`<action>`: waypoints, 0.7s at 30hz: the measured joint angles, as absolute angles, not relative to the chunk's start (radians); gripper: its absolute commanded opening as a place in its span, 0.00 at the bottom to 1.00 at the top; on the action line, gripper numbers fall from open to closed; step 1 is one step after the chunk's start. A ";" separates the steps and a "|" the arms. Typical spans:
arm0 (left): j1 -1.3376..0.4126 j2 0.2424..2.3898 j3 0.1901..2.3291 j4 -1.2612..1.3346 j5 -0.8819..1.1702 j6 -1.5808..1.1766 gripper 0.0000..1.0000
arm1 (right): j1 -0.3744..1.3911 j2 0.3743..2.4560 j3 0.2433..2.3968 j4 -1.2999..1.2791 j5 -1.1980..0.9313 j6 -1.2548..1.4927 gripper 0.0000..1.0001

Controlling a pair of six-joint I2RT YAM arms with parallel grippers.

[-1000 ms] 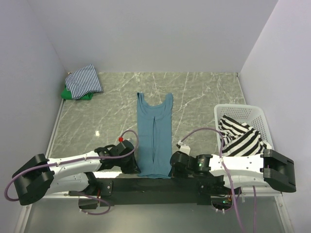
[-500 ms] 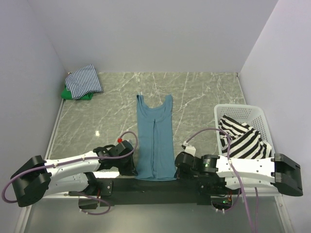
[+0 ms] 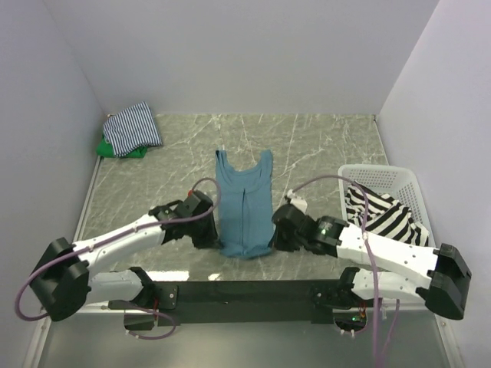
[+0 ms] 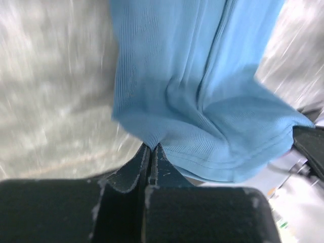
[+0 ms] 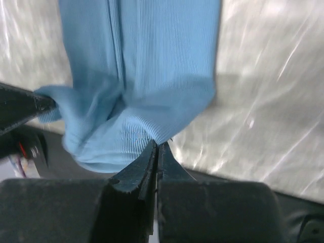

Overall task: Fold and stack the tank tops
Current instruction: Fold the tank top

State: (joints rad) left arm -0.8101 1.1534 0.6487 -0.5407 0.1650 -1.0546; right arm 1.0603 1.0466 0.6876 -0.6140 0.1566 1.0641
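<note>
A teal-blue tank top [image 3: 244, 203] lies lengthwise in the middle of the marble table, straps at the far end. Its near hem is lifted and bunched. My left gripper [image 3: 212, 238] is shut on the hem's left corner [image 4: 152, 144]. My right gripper [image 3: 276, 239] is shut on the hem's right corner [image 5: 158, 140]. The cloth [image 4: 202, 101] hangs in folds between the two grips. A folded thin-striped tank top [image 3: 132, 126] rests on a green one [image 3: 115, 149] in the far left corner. A bold black-white striped tank top [image 3: 383, 218] sits in the white basket [image 3: 399, 178].
The white lattice basket stands at the table's right edge, close beside my right arm. Grey walls close in the table on the left, back and right. The black base rail [image 3: 245, 293] runs along the near edge.
Both grippers closed on the hem corners at the near edge, then lifted and carried the hem away from the bases, towards the straps. The tank top now looks shorter.
</note>
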 measured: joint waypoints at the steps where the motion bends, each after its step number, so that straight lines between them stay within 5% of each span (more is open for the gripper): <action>1: -0.784 1.180 0.674 -0.535 0.169 -1.037 0.01 | 1.023 1.065 0.710 -0.613 0.157 1.037 0.00; 21: -0.418 1.757 1.130 -0.428 0.277 -0.878 0.01 | 0.589 1.650 1.224 -0.495 0.039 0.679 0.00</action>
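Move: The bottom of the tank top's neckline lies about 20 cm ahead of the left hand and 9 cm to its right, some 6 cm lower; from the right hand it's about 21 cm ahead, 9 cm left and 8 cm down. The left shoulder strap is roughly 31 cm straight ahead of the left hand, the right strap 31 cm ahead and 2 cm left of the right hand, both on the table. Still pinching the hem corners, both hands sweep them about 20 cm forward over the body towards the neckline. ##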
